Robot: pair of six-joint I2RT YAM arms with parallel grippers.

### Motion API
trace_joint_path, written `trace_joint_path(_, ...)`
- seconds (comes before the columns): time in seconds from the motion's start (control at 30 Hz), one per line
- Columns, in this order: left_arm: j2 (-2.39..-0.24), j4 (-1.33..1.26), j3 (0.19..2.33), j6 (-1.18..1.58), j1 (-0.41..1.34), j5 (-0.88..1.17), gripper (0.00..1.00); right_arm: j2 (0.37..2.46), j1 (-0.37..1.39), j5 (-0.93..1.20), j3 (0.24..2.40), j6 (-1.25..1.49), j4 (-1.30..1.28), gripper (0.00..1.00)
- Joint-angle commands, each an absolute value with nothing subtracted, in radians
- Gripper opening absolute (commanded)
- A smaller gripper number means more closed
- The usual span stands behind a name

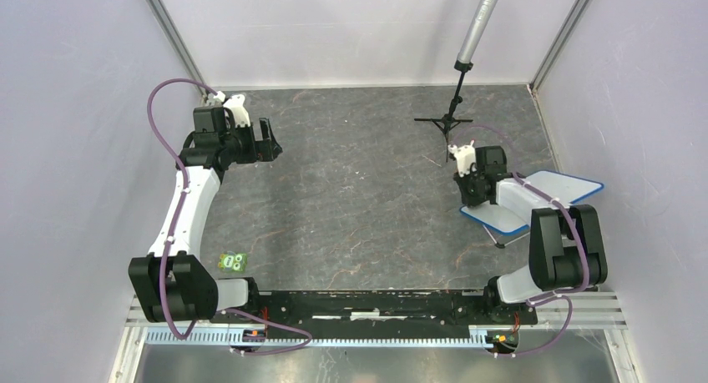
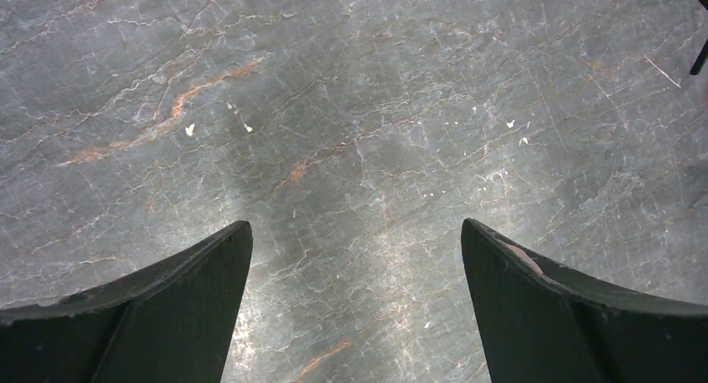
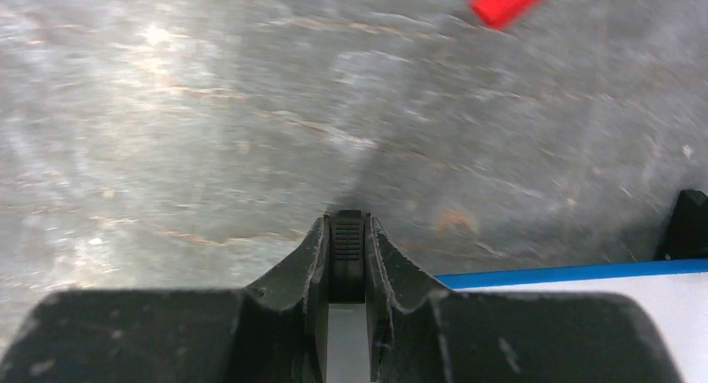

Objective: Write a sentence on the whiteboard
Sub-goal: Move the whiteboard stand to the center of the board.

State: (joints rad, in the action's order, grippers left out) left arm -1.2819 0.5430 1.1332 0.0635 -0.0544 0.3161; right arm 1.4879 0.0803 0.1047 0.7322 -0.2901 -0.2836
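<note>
The whiteboard (image 1: 558, 185), white with a blue rim, lies at the right of the table, partly under my right arm. In the right wrist view its blue edge (image 3: 576, 274) runs along the lower right. No sentence shows on the parts of the board I can see. My right gripper (image 3: 348, 220) hangs just left of the board (image 1: 472, 196), shut on a black ribbed piece. A blurred red piece (image 3: 509, 1) lies on the table ahead of it. My left gripper (image 1: 271, 141) hovers far left, open and holding nothing (image 2: 357, 229).
A small black tripod (image 1: 447, 123) with a silver pole (image 1: 482, 22) stands at the back, just behind my right gripper. A green card (image 1: 232, 262) lies near the left arm's base. Enclosure walls close in the left, right and back sides.
</note>
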Motion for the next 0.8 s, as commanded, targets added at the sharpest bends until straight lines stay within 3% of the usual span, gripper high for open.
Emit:
trace_joint_path(0.0,-1.267,0.505,1.132,0.103,-0.052,0.314,1.0,1.501,0.224,0.295,0.689,-0.316,-0.39,0.0)
trace_joint_path(0.5,-1.284,0.518,1.145,0.115,-0.053,0.26,1.0,1.569,0.753,0.279,0.78,-0.451,-0.449,0.0)
trace_joint_path(0.77,-1.333,0.57,1.19,0.123,-0.057,0.197,1.0,1.705,0.934,0.233,0.946,-0.743,-0.58,0.0)
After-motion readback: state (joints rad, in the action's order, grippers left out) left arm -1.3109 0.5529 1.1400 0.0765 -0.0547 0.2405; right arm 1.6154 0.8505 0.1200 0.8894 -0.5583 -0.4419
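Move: The right hand already grips the whiteboard at its left edge, the board's middle about 18 cm to the right and level with it. Open mid-table, where it is headed, lies some 30 cm to its left and 3 cm ahead; the red marker is about 14 cm straight ahead. From the raised left hand, mid-table is roughly 30 cm to the right, 2 cm back and 20 cm below. The right hand keeps its grip, swinging the whiteboard left 21 cm and back 10 cm, turning nearly 60 degrees counter-clockwise. ##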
